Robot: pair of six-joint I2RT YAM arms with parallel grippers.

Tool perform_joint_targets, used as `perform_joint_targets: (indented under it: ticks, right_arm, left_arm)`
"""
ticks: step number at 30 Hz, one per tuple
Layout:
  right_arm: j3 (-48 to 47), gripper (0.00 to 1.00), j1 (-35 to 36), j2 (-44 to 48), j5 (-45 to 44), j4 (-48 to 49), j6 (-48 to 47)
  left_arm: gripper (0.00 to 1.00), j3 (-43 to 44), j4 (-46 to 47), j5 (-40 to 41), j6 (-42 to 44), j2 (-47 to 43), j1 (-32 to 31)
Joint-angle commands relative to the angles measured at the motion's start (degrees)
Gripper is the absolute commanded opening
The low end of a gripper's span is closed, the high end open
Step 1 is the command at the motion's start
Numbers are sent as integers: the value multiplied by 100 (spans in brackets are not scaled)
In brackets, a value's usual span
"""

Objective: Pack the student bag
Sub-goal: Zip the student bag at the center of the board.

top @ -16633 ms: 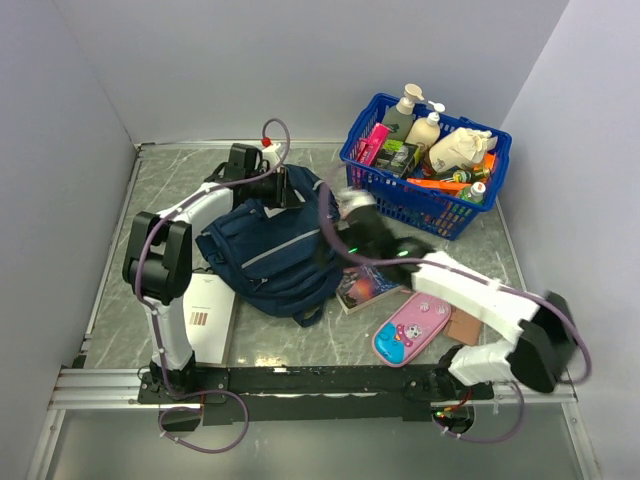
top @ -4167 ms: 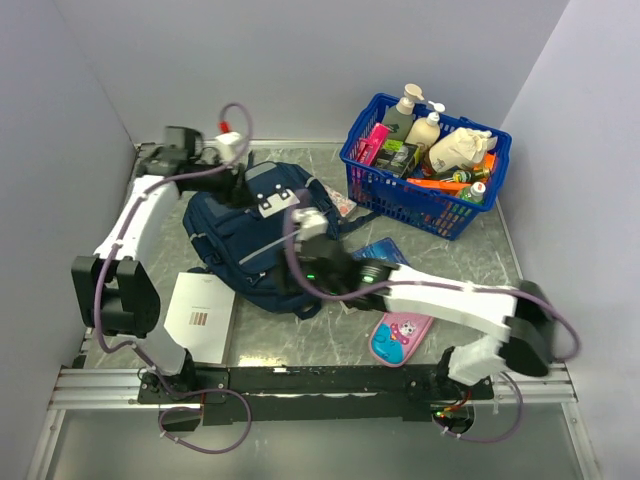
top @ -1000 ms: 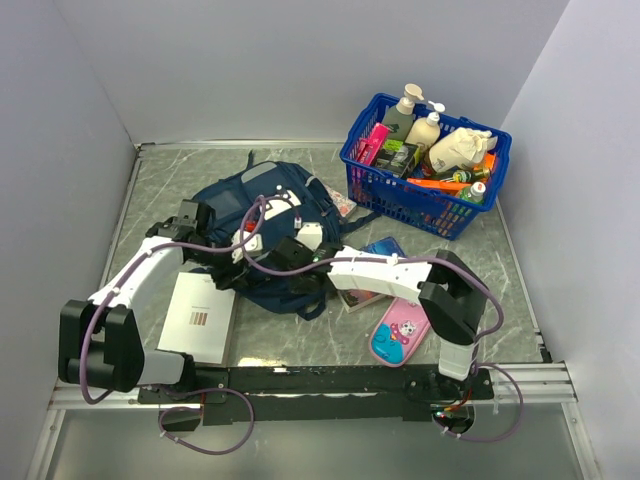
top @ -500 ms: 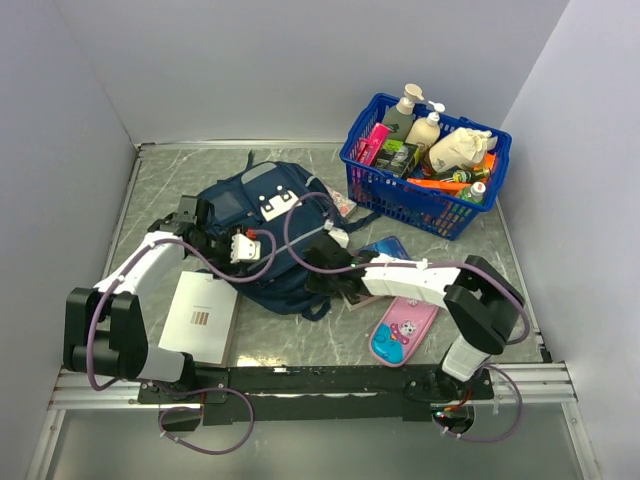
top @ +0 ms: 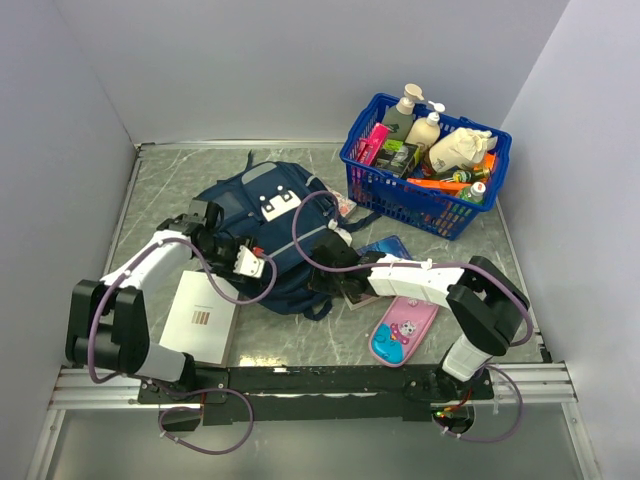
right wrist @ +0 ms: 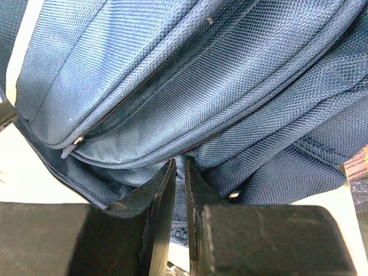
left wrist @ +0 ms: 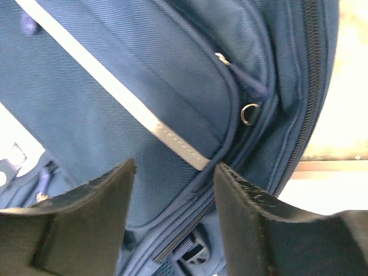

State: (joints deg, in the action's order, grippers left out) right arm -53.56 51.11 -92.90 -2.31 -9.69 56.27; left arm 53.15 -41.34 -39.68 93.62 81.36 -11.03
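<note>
The student bag (top: 262, 225), navy with grey trim and a white patch, lies left of the table's middle. My left gripper (top: 232, 256) hovers over its near left side. In the left wrist view it (left wrist: 172, 172) stands open above the bag (left wrist: 115, 86), with the grey trim stripe (left wrist: 172, 141) and a ring zip pull (left wrist: 250, 113) below it and nothing between the fingers. My right gripper (top: 318, 272) is at the bag's near right edge. In the right wrist view it (right wrist: 179, 167) is shut on a fold of the bag's fabric (right wrist: 201, 75).
A blue plastic basket (top: 400, 195) full of bottles and packets stands at the back right. A white notebook (top: 200, 315) lies by the bag's near left corner. A dark book (top: 362, 290) and a pink pencil case (top: 405, 330) lie under and near the right arm.
The right gripper has come down at the bag's near edge and closed on fabric. The left gripper has shifted slightly right over the bag and stays open.
</note>
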Motion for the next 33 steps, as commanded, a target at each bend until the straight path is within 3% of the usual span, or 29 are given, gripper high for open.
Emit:
perform_joint_targets:
  ticks: [1,8,9,11,15,18,24,33]
  right_arm:
    - [-58,20,-22,123,11,-103,-72]
    - [-84,24,-14,255,98,151,-186]
    - [-76,26,-22,290,81,178,-187]
    - [-41,29,-14,386,64,292,-213]
    - [-67,44,-22,597,-76,468,-301]
    - [-251,45,-14,686,-121,468,-275]
    - [-576,47,118,730,-112,468,-309]
    - [-155,58,584,1108,-438,1672,-732]
  left_arm:
    - [58,82,197,-146,226,204,-145]
    - [29,-330,407,-40,-19,222,-418]
    - [15,-349,460,-40,-202,196,-409]
    - [1,-279,784,-13,-589,143,-409]
    - [1,256,1155,-450,-2063,-146,-147]
    - [1,819,840,-873,-2689,-287,13]
    - [1,1119,57,-1279,-2867,-559,13]
    - [1,1049,117,-1349,-3315,-692,-180]
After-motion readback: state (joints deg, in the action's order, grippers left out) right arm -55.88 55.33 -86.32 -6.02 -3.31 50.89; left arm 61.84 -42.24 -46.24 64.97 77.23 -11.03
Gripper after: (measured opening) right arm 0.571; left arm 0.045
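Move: Just below the left hand, about 3 cm down, 2 cm back and 1 cm right, the light strip ends at the student bag's edge. The zip pull lies some 6 cm right of that hand, 4 cm back and 3 cm down; from the right hand it is about 8 cm left, 2 cm back and roughly level. The white box sits around 11 cm left of the left hand, 9 cm back and 8 cm down. Sinking about 2.5 cm and easing slightly back, the left hand shuts its open fingers on the bag's edge at the strip's end, then lifts that pinched cloth some 10 cm, tilting and turning a little. The right hand opens off the cloth and rises about 8 cm, then shifts 3 to 4 cm left towards the zip pull, fingers spread. ##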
